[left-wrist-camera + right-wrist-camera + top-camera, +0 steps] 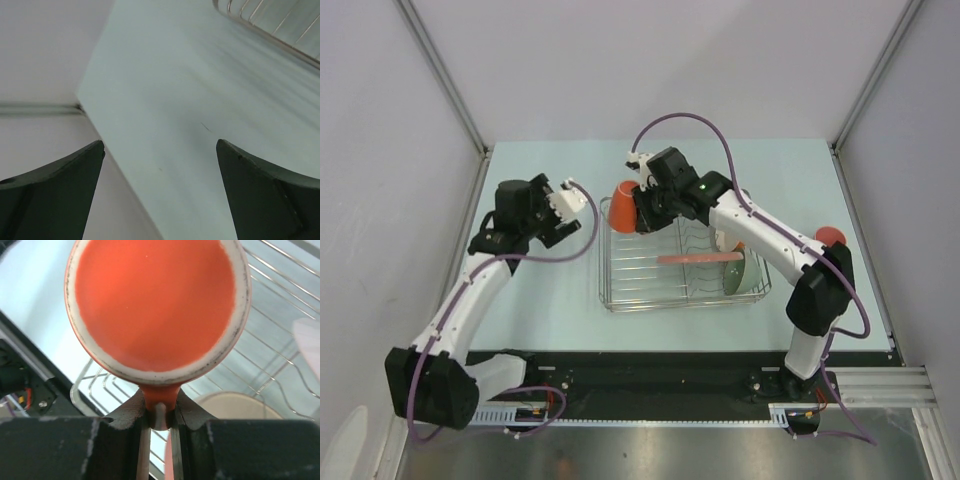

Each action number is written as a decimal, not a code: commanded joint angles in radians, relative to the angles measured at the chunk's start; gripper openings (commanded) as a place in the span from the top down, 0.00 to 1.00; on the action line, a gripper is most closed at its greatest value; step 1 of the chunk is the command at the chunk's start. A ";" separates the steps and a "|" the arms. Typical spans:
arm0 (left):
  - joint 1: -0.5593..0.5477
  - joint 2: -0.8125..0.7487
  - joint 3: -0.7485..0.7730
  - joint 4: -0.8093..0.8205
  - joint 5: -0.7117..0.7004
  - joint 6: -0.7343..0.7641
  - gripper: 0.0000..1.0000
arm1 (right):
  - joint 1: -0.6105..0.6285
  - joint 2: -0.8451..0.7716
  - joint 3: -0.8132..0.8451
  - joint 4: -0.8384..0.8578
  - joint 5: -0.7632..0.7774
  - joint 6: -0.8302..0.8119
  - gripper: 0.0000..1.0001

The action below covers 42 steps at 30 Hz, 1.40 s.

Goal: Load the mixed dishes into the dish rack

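Observation:
The orange mug (623, 195) hangs over the far left corner of the dish rack (620, 290), a silver wire rack. My right gripper (636, 212) is shut on its handle. In the right wrist view the mug (155, 305) shows a round orange face with a pale ring, and the handle (161, 392) is pinched between the pads of the right gripper (160, 407). A pink plate (700, 258) stands on edge in the rack beside a pale green bowl (753, 272). My left gripper (575, 215) is open left of the rack, with bare table between its fingers (65, 190).
A white and orange dish (728, 242) sits half hidden under the right arm. An orange object (830, 236) lies on the table by the right wall. Grey walls close in the table on the left, back and right. The rack's corner (270, 30) shows in the left wrist view.

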 commanded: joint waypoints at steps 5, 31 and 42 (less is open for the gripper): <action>0.145 0.128 0.147 -0.274 0.218 -0.455 0.00 | 0.012 0.049 0.023 0.080 0.072 -0.052 1.00; 0.168 0.366 0.313 -0.324 0.334 -0.613 0.00 | 0.117 0.251 0.034 0.240 0.365 -0.219 1.00; 0.169 0.347 0.305 -0.286 0.308 -0.601 0.00 | 0.095 0.247 -0.086 0.372 0.423 -0.196 1.00</action>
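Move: The right hand holds the mug by its handle; the mug's place in the rack's far-left corner lies about 6 cm ahead, 6 cm left and 15 cm below. From that hand, the pink plate stands level and some 15 cm right, the white plate about 14 cm ahead and 15 cm right, both roughly 13 cm lower. The empty left hand has the corner place about 15 cm right, level, 16 cm below. Right hand lowers the still-pinched mug some 13 cm into the rack's far-left corner; left sinks 6, tipping down. ##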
